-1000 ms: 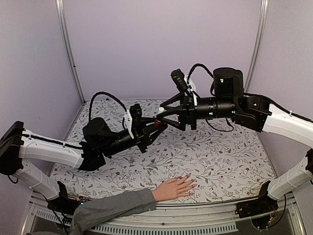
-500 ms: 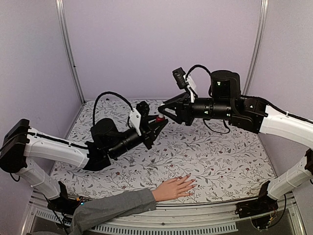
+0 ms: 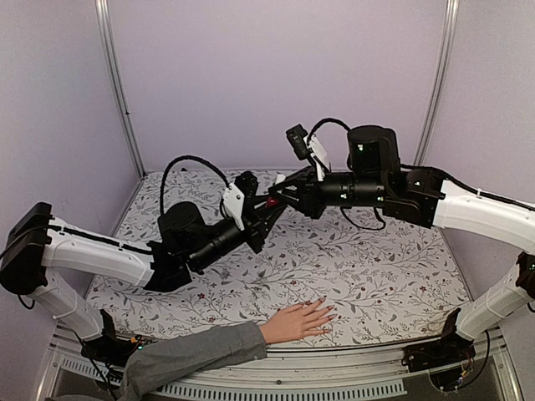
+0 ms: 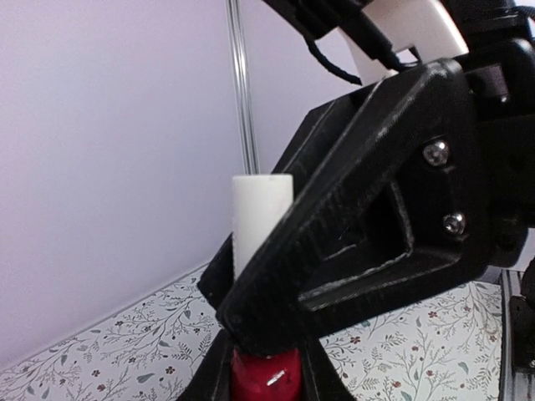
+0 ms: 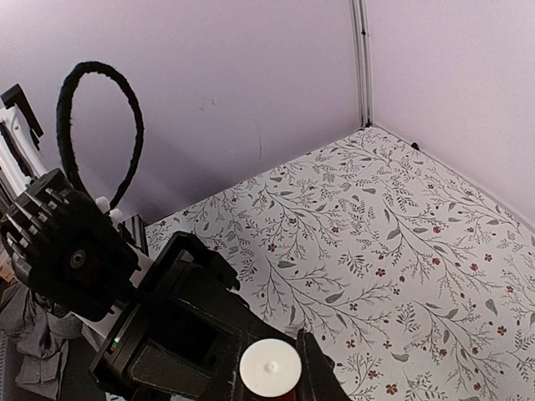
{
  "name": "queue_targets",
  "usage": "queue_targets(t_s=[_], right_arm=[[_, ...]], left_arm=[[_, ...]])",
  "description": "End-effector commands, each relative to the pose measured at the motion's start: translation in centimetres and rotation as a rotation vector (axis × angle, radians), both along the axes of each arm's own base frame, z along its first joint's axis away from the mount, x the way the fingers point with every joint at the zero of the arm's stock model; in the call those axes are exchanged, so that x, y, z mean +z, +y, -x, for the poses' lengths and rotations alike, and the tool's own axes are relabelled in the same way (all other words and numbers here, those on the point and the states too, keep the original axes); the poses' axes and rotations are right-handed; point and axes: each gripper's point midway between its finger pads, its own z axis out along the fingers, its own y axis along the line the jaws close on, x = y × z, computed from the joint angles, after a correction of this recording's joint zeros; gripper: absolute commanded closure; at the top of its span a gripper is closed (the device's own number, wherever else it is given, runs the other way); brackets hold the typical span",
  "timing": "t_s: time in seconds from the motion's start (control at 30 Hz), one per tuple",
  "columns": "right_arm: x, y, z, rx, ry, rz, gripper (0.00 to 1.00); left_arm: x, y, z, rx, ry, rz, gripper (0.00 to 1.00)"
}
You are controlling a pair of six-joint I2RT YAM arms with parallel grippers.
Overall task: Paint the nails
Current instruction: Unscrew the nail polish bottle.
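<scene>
Above the middle of the table my left gripper is shut on a small red bottle. In the left wrist view the red glass sits between my jaws and the white cap sticks up. My right gripper meets it from the right and is shut on that cap; its black finger covers the cap's right side. From the right wrist the cap's round top shows between the fingertips. The pale hand lies flat at the near edge. Its nails are tiny; some look dark red.
The hand's grey sleeve runs along the near left edge of the floral table cover. Lilac walls with metal corner posts close in the back and sides. The left arm's black cable loop arches above its wrist.
My right gripper has moved left onto the bottle and closed from open onto the white cap. My left gripper shifted a little toward it, still holding the bottle.
</scene>
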Motion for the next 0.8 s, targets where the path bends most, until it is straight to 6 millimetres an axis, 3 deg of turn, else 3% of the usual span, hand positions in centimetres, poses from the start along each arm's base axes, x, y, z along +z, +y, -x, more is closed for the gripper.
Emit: queue_targets(t_s=[0.0,0.23,0.43,0.77], right_arm=[[2.4,0.2,1.5,0.081,-0.027,-0.07,1.0],[3.1,0.1,4.7,0.265,-0.102,-0.07,1.0],[2.9,0.1,7.9,0.477,-0.169,-0.025,1.0],[3.3,0.0,10.1,0.631,-0.2,-0.018,1.0]], left_arm=[[-0.7,-1.1,0.7,-0.049,-0.007,-0.022,1.0],[-1.0,-1.6,4.0,-0.323,0.004,-0.016,1.0],[-1.1,-2.5,8.7,-0.611,-0.029,-0.063,1.0],[-0.2,-2.9,13.4,-0.926,-0.034,-0.049,1.0]])
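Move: The left gripper already holds the red bottle upright at its pads, and its white cap stands straight above that hand point, about 4 cm up. The right gripper is already shut on the cap, whose middle is level with its pads or about 1 cm above, with the red bottle about 3 cm straight below. The model hand lies on the table roughly 18 cm back from the left gripper, 4 cm to its right and some 27 cm below. Keep both grips shut and twist against each other: turn the left gripper about 35 degrees clockwise with the red bottle while the right turns the white cap nearly 30 degrees counter-clockwise. Bring both back together about 8 cm towards the base, gathering speed from a slow start, until the grippers point straight at each other across the bottle. ##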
